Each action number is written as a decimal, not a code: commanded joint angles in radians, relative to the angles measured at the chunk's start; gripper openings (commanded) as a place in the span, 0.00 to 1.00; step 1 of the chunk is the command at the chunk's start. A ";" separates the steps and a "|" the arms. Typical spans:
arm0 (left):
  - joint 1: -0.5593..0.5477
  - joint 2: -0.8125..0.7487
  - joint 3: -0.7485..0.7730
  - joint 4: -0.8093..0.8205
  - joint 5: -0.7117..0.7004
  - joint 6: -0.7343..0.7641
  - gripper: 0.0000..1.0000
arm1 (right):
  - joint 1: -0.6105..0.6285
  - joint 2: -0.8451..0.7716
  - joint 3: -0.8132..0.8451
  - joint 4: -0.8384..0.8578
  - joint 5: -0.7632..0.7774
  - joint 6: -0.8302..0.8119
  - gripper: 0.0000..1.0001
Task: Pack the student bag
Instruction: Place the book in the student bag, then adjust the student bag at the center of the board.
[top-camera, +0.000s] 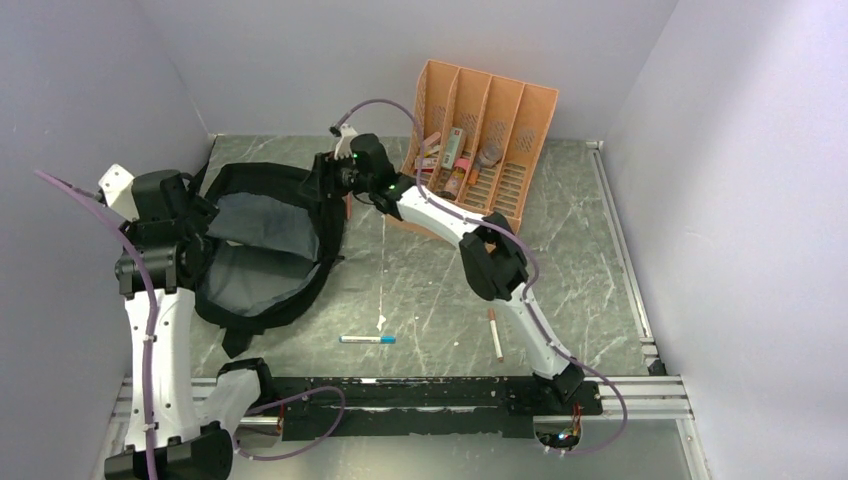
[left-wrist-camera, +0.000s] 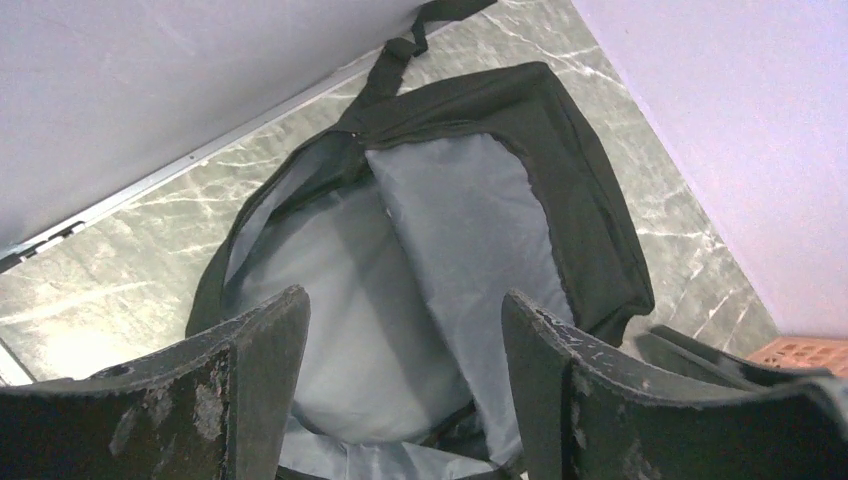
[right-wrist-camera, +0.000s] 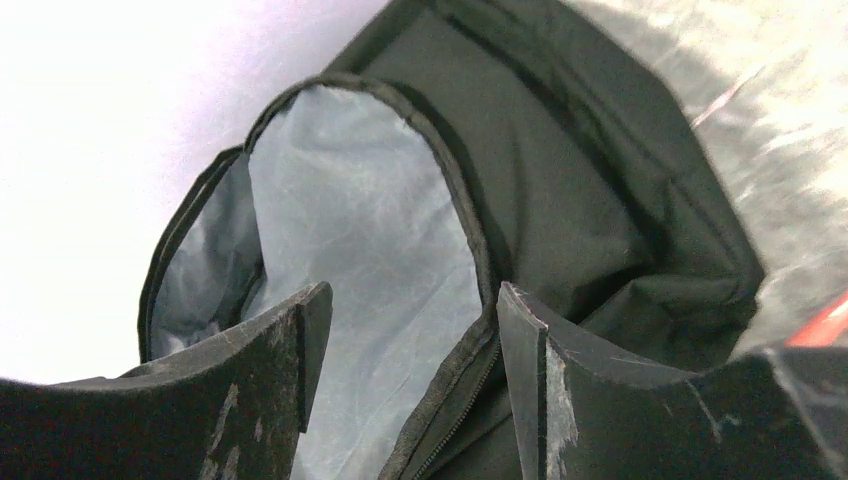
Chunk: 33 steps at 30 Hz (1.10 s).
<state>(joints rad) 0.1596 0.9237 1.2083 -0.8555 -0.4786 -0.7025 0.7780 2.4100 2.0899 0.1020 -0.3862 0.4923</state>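
The student bag (top-camera: 262, 243) is a black backpack lying open on the left of the table, its grey lining showing. My left gripper (top-camera: 200, 215) is open and empty at the bag's left rim. In the left wrist view the left gripper (left-wrist-camera: 400, 300) looks down into the grey lining (left-wrist-camera: 440, 220). My right gripper (top-camera: 323, 180) is open at the bag's far right edge. In the right wrist view the right gripper (right-wrist-camera: 410, 290) has its fingers on either side of the bag's zipper rim (right-wrist-camera: 450, 400), without closing on it.
An orange slotted organizer (top-camera: 500, 110) holding several small items stands at the back, right of the bag. A blue-and-white pen (top-camera: 367, 339) and a pinkish pen (top-camera: 495, 335) lie on the table near the front. Grey walls enclose the table.
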 joint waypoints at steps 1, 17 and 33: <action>-0.009 0.000 -0.010 0.031 0.088 0.064 0.74 | 0.011 0.089 0.099 -0.057 -0.104 0.114 0.66; -0.009 0.018 -0.069 0.067 0.173 0.088 0.73 | 0.026 0.224 0.209 -0.135 -0.034 0.090 0.66; -0.020 0.010 -0.099 0.085 0.169 0.092 0.73 | 0.046 0.224 0.171 -0.132 -0.093 0.068 0.59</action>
<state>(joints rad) 0.1478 0.9501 1.1191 -0.7959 -0.3264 -0.6300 0.8192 2.6175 2.2791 -0.0528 -0.3965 0.5484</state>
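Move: The student bag's right rim lies about 9 cm below the right hand, some 3 cm to its left and 2 cm back. The bag's middle is about 11 cm back and 10 cm left of that hand, the red pencil level with it and 8 cm to its right, on the table. From the left hand, the bag's middle is roughly 7 cm ahead, 11 cm right and 23 cm below. Fingers open, right hand sinks about 8 cm, easing left, onto the bag's right rim; left dips about 4 cm. ##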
